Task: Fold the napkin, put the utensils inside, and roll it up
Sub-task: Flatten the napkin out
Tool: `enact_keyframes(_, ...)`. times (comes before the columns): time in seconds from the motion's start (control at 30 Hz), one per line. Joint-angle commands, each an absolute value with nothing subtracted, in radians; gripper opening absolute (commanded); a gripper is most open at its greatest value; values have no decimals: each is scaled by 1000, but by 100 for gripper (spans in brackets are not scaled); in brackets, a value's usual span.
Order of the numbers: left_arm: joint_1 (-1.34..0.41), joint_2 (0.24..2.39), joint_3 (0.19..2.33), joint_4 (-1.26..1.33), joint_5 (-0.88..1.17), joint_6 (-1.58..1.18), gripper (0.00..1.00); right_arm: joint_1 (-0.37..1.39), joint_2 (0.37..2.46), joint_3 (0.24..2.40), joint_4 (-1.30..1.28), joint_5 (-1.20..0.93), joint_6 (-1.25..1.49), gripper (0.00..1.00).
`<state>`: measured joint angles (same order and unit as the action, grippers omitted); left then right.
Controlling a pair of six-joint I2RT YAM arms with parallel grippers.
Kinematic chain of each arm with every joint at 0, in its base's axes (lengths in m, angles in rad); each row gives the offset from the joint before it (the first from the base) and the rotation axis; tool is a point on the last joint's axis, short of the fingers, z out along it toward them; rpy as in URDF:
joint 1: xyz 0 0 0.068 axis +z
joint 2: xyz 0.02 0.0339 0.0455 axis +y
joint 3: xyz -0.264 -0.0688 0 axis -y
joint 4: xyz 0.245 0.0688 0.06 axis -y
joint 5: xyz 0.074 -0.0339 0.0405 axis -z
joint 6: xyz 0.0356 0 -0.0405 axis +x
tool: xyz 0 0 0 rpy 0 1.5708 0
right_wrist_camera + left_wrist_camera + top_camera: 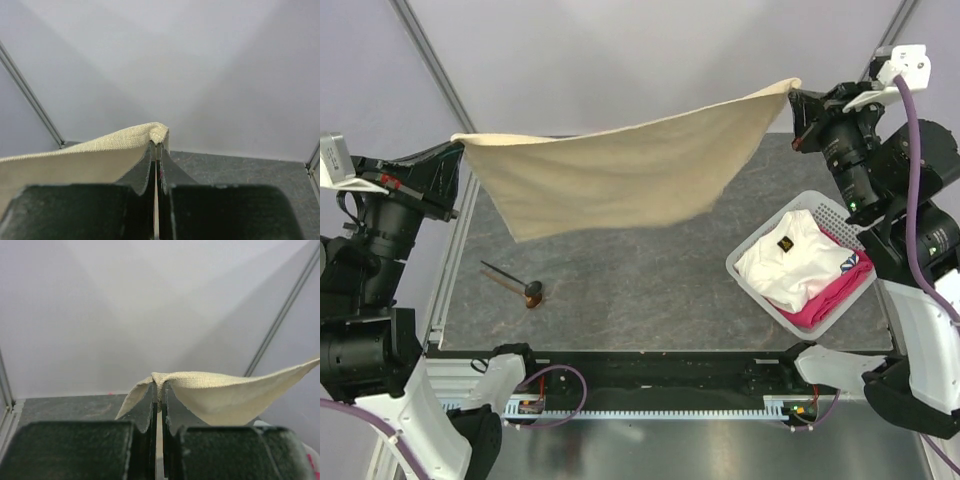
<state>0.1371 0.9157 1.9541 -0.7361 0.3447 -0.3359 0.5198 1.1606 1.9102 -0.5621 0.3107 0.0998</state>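
Observation:
The beige napkin (pixel 620 170) hangs spread in the air above the dark table, held up by two corners. My left gripper (pixel 458 148) is shut on its left corner, and in the left wrist view the cloth (pixel 215 390) bunches over the closed fingertips (pixel 160 390). At the upper right my right gripper (pixel 794 100) is shut on the other corner, where the napkin (pixel 100 147) folds over its tips (pixel 158 147). A dark-handled utensil (pixel 515 282) with a small brown head lies on the table below the napkin's left part.
A white basket (pixel 750 262) at the right holds a white cloth (pixel 790 262) and a pink-red cloth (pixel 845 290). The arm bases and a black rail (pixel 650 365) line the near edge. A metal frame rail (pixel 455 255) borders the left side.

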Motion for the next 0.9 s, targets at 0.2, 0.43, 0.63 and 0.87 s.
enact_keyframes(0.2,141,1303,1734,-712,299,-308,2,471,1616,1950,-497,316,104,0)
enact_keyframes(0.43,141,1814,1828,-634,244,-293,2,407,2129,2240,-440,186,146,0)
enact_keyframes(0.63,143,2069,2039,-683,236,-262,65,376,2402,2422,-433,16,129,81)
enact_keyframes(0.87,126,1919,1984,-681,219,-262,95,377,2129,2034,-322,-46,81,92)
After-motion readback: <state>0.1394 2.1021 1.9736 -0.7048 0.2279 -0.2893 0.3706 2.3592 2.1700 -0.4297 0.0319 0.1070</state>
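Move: Stretched between both shut grippers, high over the table, the napkin hangs with its middle some 17 cm below each hand point and about 19 cm inward of each. The bare far part of the table, where its far corners go, lies about 30 cm ahead, 8 left and 50 below the left hand; 24 ahead, 8 left and 47 below the right. The dark spoon is 2 cm ahead, 8 left and 50 below the left hand; the basket is 5 back, 15 right and 43 below the right. Swinging the held napkin down and forward in one fast flick, both hands drop about 45 cm and reach some 35 cm out, the right also drifting left, the left slightly so. The left wrist tips about 65 degrees down, the right about 40. Near the bottom both grippers open wide, letting go of the corners, and the left lifts a few centimetres. ##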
